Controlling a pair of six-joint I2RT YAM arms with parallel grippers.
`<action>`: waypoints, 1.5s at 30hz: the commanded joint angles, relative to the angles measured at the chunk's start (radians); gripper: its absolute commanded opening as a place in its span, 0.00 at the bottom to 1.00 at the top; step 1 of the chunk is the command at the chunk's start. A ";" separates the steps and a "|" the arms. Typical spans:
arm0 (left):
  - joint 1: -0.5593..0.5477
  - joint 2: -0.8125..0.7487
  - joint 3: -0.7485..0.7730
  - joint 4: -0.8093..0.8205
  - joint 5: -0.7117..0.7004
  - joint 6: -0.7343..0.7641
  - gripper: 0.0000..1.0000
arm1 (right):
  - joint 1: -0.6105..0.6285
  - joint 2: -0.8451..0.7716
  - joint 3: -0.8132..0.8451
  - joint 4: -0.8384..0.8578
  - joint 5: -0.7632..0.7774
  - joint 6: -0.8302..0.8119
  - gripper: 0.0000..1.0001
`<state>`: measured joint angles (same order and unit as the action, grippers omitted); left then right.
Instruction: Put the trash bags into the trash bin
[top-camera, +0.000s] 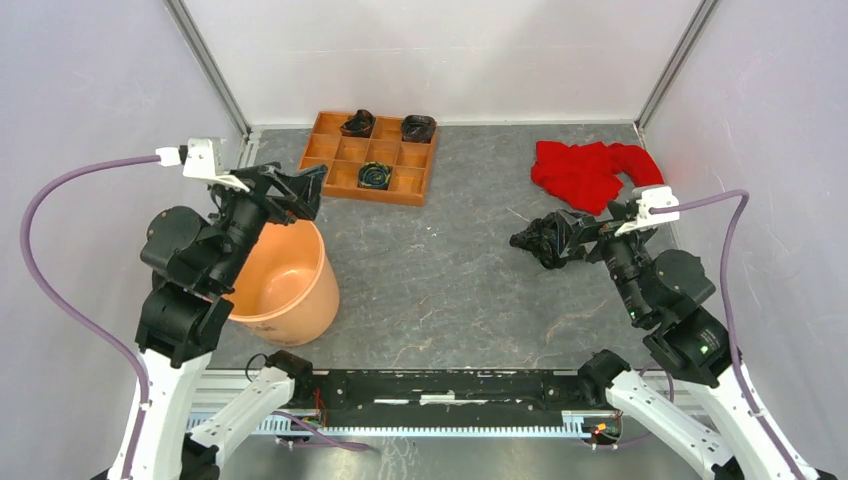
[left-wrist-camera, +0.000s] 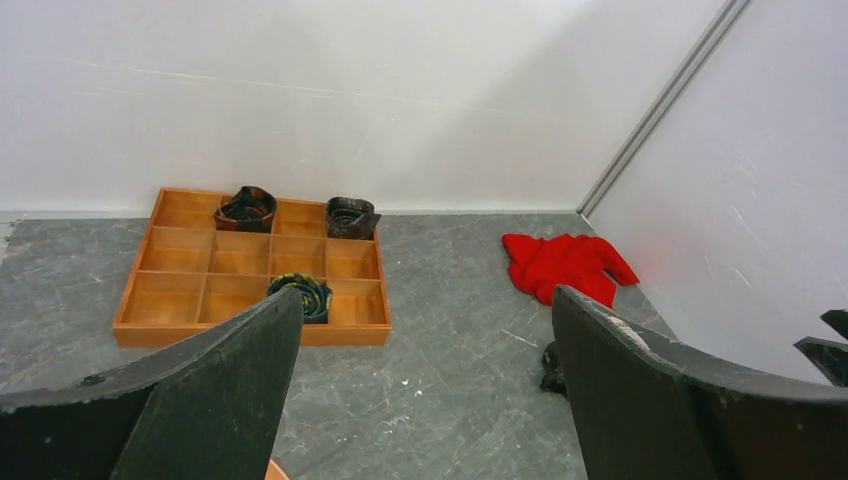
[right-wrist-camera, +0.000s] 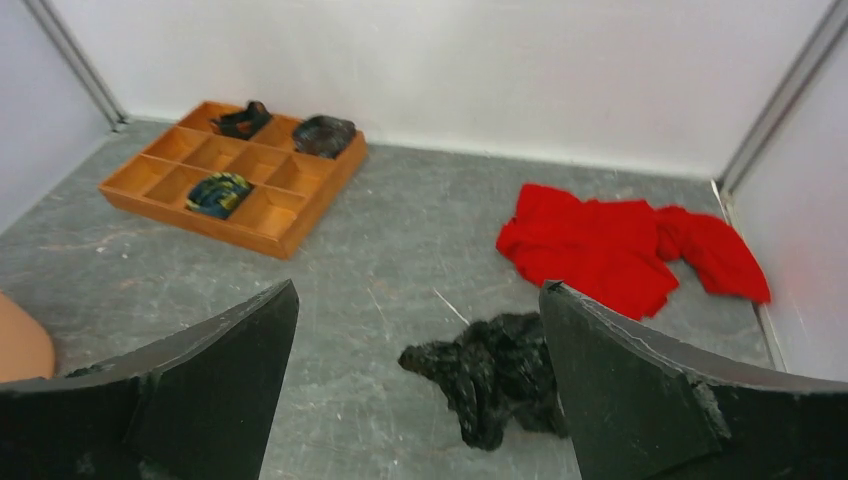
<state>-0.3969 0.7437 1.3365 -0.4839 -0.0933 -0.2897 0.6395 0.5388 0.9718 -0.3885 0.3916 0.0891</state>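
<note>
The trash bin (top-camera: 285, 290), a round peach-orange bucket, stands at the near left; nothing shows inside it. My left gripper (top-camera: 312, 192) hovers over its far rim, open and holding nothing (left-wrist-camera: 428, 300). A sliver of the bin's rim (left-wrist-camera: 272, 470) shows at the bottom of the left wrist view. One trash bag (right-wrist-camera: 490, 375), a crumpled glossy black wad, lies on the table at the right. My right gripper (right-wrist-camera: 418, 290) is open well above it, and its right finger (right-wrist-camera: 640, 390) partly covers the bag. From above, the right gripper (top-camera: 530, 245) hides only the bag's right edge.
A red cloth (top-camera: 585, 170) lies at the back right, just beyond the bag. An orange-brown wooden tray (top-camera: 365, 193) of square compartments sits at the back centre and holds three small rolled dark bundles (top-camera: 376, 175). White walls enclose the table on three sides.
</note>
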 joint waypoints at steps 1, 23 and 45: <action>0.042 0.043 0.016 0.028 0.145 -0.039 1.00 | -0.057 -0.028 -0.068 -0.023 -0.007 0.058 0.98; -0.133 0.337 -0.119 0.255 0.462 0.031 1.00 | -0.135 0.225 -0.390 0.238 0.227 0.078 0.98; -0.153 0.330 -0.241 0.354 0.675 -0.050 1.00 | -0.472 0.545 -0.426 0.399 -0.383 0.155 0.52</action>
<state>-0.5373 1.0946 1.1011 -0.1864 0.5308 -0.2897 0.1688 1.0302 0.5255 -0.0494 0.2615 0.2428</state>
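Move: From the right gripper, the crumpled black trash bag lies about 11 cm ahead, 7 cm to the right and 28 cm below; the red cloth lies some 17 cm beyond that bag and 12 cm farther right. From the left gripper the same bag is roughly 47 cm to the right, 11 cm ahead and 37 cm down; the wooden tray is about 31 cm ahead and 2 cm right of it, the trash bin 12 cm left and 8 cm back. Lower the right gripper about 26 cm onto the near part of the crumpled bag, easing forward and right, tipping the fingers some 30 degrees down and turning them clockwise; once low, start closing them around the plastic, about a third of the way. Meanwhile swing the open left gripper right and down towards the bag, arcing forward then back, turning well clockwise. ##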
